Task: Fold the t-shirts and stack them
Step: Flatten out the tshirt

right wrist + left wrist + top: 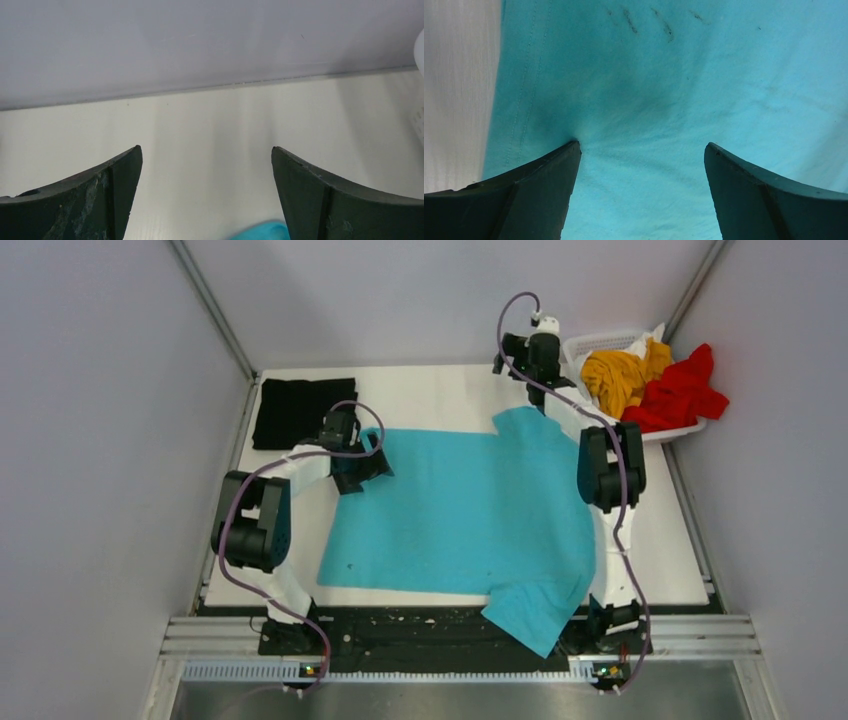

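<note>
The turquoise t-shirt [470, 510] lies spread flat across the white table, one sleeve hanging over the near edge. My left gripper [362, 462] is open, its fingertips pressing on the shirt's far left corner; the left wrist view shows the cloth [644, 100] between the spread fingers, near the stitched hem. My right gripper [535, 390] is open and empty just past the shirt's far right sleeve; a bit of turquoise [262, 231] shows at the bottom of the right wrist view. A folded black t-shirt [302, 412] lies at the far left. The mustard yellow t-shirt [620, 375] and the red t-shirt [685, 390] are bundled in the basket.
The white lattice basket [590, 343] stands at the far right corner beside my right gripper. Grey walls close in the table at the back and sides. Bare white table [210, 130] lies under my right gripper. A black rail runs along the near edge.
</note>
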Tool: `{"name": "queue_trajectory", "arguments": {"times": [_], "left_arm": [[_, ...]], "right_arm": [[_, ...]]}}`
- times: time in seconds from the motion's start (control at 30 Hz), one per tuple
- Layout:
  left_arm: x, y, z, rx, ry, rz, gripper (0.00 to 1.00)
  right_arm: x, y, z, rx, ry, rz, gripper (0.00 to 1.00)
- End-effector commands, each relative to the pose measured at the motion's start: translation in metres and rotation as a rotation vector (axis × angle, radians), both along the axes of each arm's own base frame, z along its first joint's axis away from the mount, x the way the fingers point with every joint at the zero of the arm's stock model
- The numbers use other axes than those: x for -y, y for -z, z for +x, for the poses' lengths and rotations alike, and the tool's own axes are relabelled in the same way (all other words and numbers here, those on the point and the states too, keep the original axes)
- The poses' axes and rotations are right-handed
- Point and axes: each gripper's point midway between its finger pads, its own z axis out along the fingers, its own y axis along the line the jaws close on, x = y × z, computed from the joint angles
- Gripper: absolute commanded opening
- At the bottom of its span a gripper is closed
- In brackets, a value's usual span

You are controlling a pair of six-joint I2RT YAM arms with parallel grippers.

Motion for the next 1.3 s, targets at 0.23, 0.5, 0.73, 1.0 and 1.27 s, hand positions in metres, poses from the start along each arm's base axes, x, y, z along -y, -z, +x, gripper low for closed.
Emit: {"name": "queue_trajectory", "arguments": {"times": [0.23,0.5,0.73,1.0,1.27], "left_arm": [[-0.006,-0.041,0.03,0.096,-0.015,0.015,0.99],[-0.009,-0.039,0.064,0.096,-0.018,0.07,0.99],[-0.001,-0.022,0.098,0.086,0.004,0.072,0.99],[-0.01,-0.003,0.131,0.077,-0.022,0.095,0.99],[-0.018,0.017,0.173,0.092,-0.03,0.061,0.99]], "right_arm": [[0.032,0.015,-0.121,-0.299,0.032,-0.085,0.99],[0.05,0.066,-0.203,-0.508,0.063,-0.097,0.99],[0.063,0.093,-0.2,-0.57,0.124,-0.137,0.99],[0.076,0.124,-0.167,-0.613,0.165,-0.16,0.99],[0.082,0.129,-0.12,-0.597,0.173,-0.175,0.99]]}}
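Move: By the left hand, low on the turquoise t-shirt, the t-shirt's far left corner lies about 14 cm ahead and 2 cm left, 1 cm down; the folded black shirt is some 19 cm ahead and 13 cm left, at that same level. The right hand hovers past the t-shirt: its far right shoulder lies roughly 20 cm back, 6 cm right and 12 cm below, the sleeve 11 cm back and 3 cm right at that level, the basket level ahead, 29 cm right, 8 cm lower. Swinging back about 21 cm, right and down onto the far right shoulder, the right hand tips its open fingers some 30 degrees downward, then pushes the cloth forward 8 cm. Meanwhile the left hand lifts off the t-shirt, hops 9 cm forward, sinks again near the far left corner and pushes forward another 6 cm with fingers wide open. ##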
